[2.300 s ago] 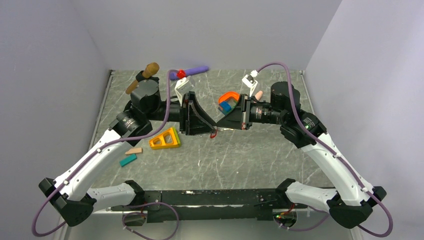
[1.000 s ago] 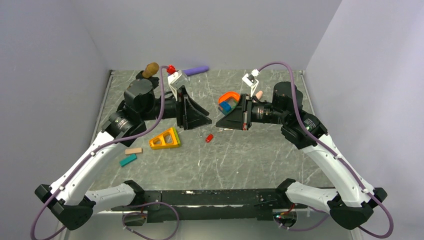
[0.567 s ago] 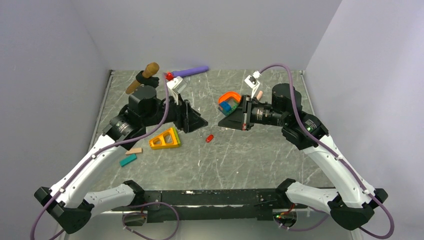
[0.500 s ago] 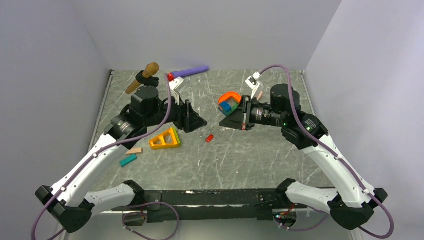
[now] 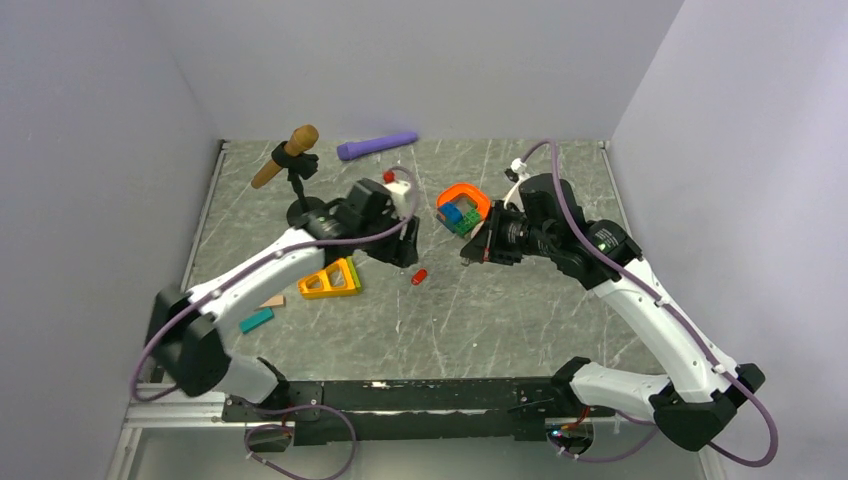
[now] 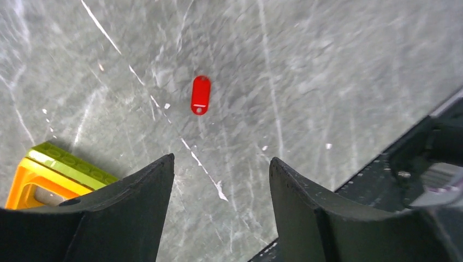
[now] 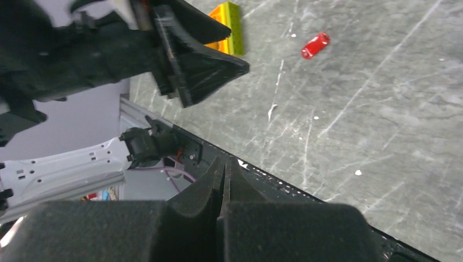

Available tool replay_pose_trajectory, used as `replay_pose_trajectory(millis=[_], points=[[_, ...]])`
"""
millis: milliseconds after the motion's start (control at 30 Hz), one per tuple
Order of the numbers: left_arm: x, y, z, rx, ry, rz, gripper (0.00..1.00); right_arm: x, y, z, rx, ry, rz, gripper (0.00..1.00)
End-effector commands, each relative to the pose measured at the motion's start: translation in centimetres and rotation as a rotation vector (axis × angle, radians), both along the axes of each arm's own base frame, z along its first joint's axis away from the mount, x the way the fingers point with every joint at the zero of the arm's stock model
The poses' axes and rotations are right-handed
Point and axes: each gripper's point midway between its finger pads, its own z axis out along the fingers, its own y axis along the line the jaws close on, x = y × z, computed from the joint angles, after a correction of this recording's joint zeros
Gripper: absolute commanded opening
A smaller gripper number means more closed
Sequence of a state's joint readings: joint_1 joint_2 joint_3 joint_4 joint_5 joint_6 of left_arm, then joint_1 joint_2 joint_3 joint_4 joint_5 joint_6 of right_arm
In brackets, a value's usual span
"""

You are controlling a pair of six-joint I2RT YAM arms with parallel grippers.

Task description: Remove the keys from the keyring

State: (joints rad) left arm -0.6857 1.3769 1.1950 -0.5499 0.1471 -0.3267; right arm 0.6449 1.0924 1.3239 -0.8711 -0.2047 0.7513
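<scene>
The keys show as one tiny red oval tag [image 5: 419,276] lying flat on the marble table, free of both grippers. In the left wrist view the red tag [image 6: 200,94] lies a short way ahead of my left gripper [image 6: 221,161], which is open with only bare table between its fingers. My left gripper [image 5: 401,248] hangs just left of the tag. My right gripper [image 5: 472,254] hovers right of the tag and its jaws are pressed together [image 7: 225,164]. The right wrist view has the tag [image 7: 315,45] at upper right. The keyring is not visible in any view.
An orange loop with blue and green blocks [image 5: 462,208] sits behind the right gripper. A yellow and green triangle [image 5: 331,280] lies left of the tag. Tan [image 5: 267,300] and teal [image 5: 256,320] blocks lie further left. A wooden mallet on a stand [image 5: 290,152] and a purple stick [image 5: 377,146] are at the back.
My left arm has swung round so its gripper points down beside the red tag, and its jaws have opened wider. The right gripper has turned and drawn back slightly. The tag has stayed put.
</scene>
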Motion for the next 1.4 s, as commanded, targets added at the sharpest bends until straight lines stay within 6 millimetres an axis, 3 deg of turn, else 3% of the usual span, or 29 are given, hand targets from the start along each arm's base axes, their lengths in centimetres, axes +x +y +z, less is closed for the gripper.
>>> replay_pose_trajectory(millis=[0, 200, 500, 700, 800, 867, 967, 1133, 1233, 1367], points=[[1.7, -1.2, -4.1, 0.157, 0.029, 0.044, 0.68, 0.5, -1.3, -0.9, -0.053, 0.031, -0.074, 0.0], [3.6, -3.6, -9.6, 0.269, 0.087, 0.033, 0.67, 0.4, -1.7, -1.5, -0.081, 0.056, -0.08, 0.0], [5.9, -5.7, -14.2, 0.296, 0.116, 0.052, 0.59, 0.2, -2.5, -1.7, -0.118, 0.07, -0.087, 0.0], [7.0, -6.5, -15.2, 0.309, 0.113, 0.06, 0.53, 0.4, -2.7, -1.5, -0.144, 0.067, -0.076, 0.0], [7.2, -6.6, -15.7, 0.321, 0.12, 0.06, 0.45, 0.7, -2.8, -1.4, -0.161, 0.06, -0.068, 0.0], [7.3, -6.6, -15.7, 0.325, 0.119, 0.064, 0.33, 0.9, -2.7, -1.4, -0.169, 0.06, -0.058, 0.0], [7.1, -6.1, -15.7, 0.34, 0.133, 0.084, 0.22, 1.2, -2.4, -1.4, -0.176, 0.059, -0.045, 0.0], [6.6, -5.4, -15.5, 0.354, 0.142, 0.101, 0.18, 1.6, -1.9, -1.6, -0.177, 0.065, -0.019, 0.0], [6.6, -4.8, -15.5, 0.376, 0.142, 0.108, 0.02, 1.8, -1.6, -1.7, -0.172, 0.07, -0.006, 0.0], [6.8, -3.4, -14.8, 0.386, 0.137, 0.159, 0.0, 2.0, -1.4, -1.8, -0.168, 0.069, -0.001, 0.0]])
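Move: The red key tag lies flat on the table, about 5 cm ahead of the open left gripper, 5 cm to its right and some 18 cm below. The orange triangle stands level with the tag, about 18 cm to the tag's left; the orange tray of bricks lies roughly 17 cm beyond the tag and 10 cm to the tag's right. From the right hand, the tag is about 9 cm ahead, 9 cm left and 28 cm down. Bring the left gripper down about 17 cm onto the red key tag, easing it forward and right on the way, fast at first and then slowly. Tilt the wrist some 25 degrees so the fingers point more steeply down, then shut them fully on the far end of the tag, drifting slightly left as they close. Let the right gripper, still shut, sink about 3 cm, shifting a little right and forward. ##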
